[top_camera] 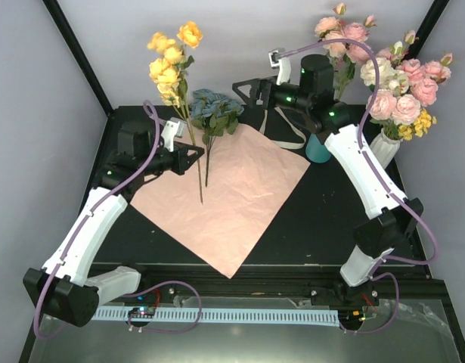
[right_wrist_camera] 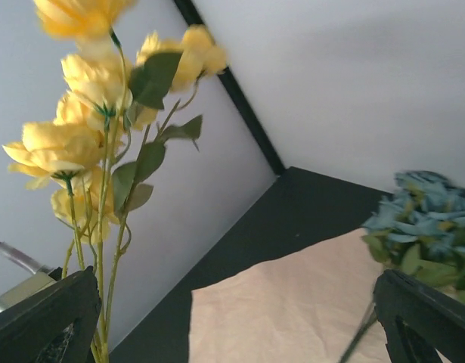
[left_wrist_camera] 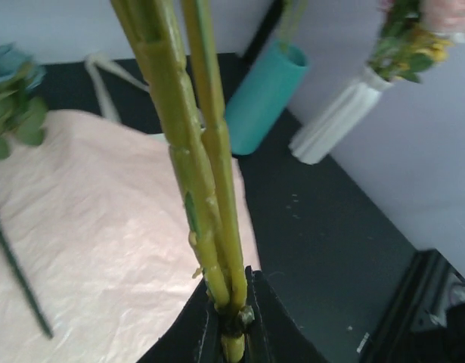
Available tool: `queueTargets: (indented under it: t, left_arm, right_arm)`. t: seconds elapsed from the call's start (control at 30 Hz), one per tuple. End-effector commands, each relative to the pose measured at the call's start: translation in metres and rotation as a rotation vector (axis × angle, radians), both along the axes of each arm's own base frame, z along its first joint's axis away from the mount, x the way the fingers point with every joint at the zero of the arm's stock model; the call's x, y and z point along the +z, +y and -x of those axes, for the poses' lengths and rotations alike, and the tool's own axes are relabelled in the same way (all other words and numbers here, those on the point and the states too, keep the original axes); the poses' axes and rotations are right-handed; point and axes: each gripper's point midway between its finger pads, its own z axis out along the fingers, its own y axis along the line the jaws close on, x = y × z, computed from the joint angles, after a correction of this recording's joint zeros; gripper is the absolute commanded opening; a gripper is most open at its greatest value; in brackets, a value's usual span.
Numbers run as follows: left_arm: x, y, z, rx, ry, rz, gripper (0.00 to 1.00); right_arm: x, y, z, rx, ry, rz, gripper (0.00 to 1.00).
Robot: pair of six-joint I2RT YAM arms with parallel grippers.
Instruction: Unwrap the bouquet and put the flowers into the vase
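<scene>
The bouquet is undone. Its pink paper (top_camera: 232, 200) lies flat on the table, and the cream ribbon (top_camera: 286, 130) lies loose behind it. My left gripper (top_camera: 196, 154) (left_wrist_camera: 232, 327) is shut on the green stems (left_wrist_camera: 196, 159) of the yellow flowers (top_camera: 172, 59) and holds them upright above the paper's left side. Blue flowers (top_camera: 214, 110) (right_wrist_camera: 425, 219) lie on the paper's far corner. The teal vase (left_wrist_camera: 264, 100) (top_camera: 318, 149) stands at the back right, half hidden by my right arm. My right gripper (top_camera: 244, 91) (right_wrist_camera: 236, 325) hangs open near the blue flowers, holding nothing.
A white ribbed vase (top_camera: 386, 145) (left_wrist_camera: 334, 125) with large pink and cream roses (top_camera: 404, 94) stands right of the teal vase. Grey walls and black frame posts close in the back corners. The black table (top_camera: 323, 219) runs right of the paper.
</scene>
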Motion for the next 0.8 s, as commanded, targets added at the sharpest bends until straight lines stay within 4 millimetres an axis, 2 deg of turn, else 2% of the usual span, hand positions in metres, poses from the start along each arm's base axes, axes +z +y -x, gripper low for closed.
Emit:
queueTargets:
  t: [0.0,0.13,0.27,0.4,0.53,0.67,0.77]
  left_arm:
    - [0.047,-0.025,0.025,-0.266,-0.183,0.069,0.01]
    - [0.051,-0.033,0.032,-0.34,-0.189,0.113,0.02]
    - [0.045,-0.041,0.033,-0.376,-0.173,0.103,0.02]
    - [0.037,-0.041,0.032,-0.369,-0.16,0.058,0.02]
    - [0.036,-0.04,0.037,-0.364,-0.176,0.037,0.02]
    - [0.032,-0.043,0.046,-0.399,-0.167,0.016,0.01]
    - [0.03,-0.044,0.054,-0.415,-0.168,0.005,0.01]
  right_arm:
    - [0.023,0.026,0.023,0.132,-0.057,-0.055,1.0]
    - [0.022,0.047,0.038,0.194,-0.089,-0.031,1.0]
    - [0.027,0.058,0.044,0.226,-0.095,-0.028,0.91]
    - [0.023,0.067,0.03,0.158,-0.043,-0.011,0.84]
    - [0.034,0.085,0.026,0.167,0.007,-0.058,0.78]
    - [0.032,0.102,0.036,0.219,0.051,-0.086,0.67]
    - [0.031,0.107,0.04,0.231,0.072,-0.103,0.56]
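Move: The left hand holds the yellow flowers upright by their stems, blooms some 19 cm above it, 10 cm ahead and 4 cm left. From the open right hand those blooms lie about 16 cm left, level fore and aft, 6 cm higher. The blue flowers lie roughly 14 cm ahead of the right hand, 7 cm left and 40 cm below; the teal vase stands 27 cm to its right, 5 cm farther out, 34 cm lower. Right hand reaches left about 10 cm, half-closing around the yellow stems; left swings them clockwise some 20 degrees towards it. ##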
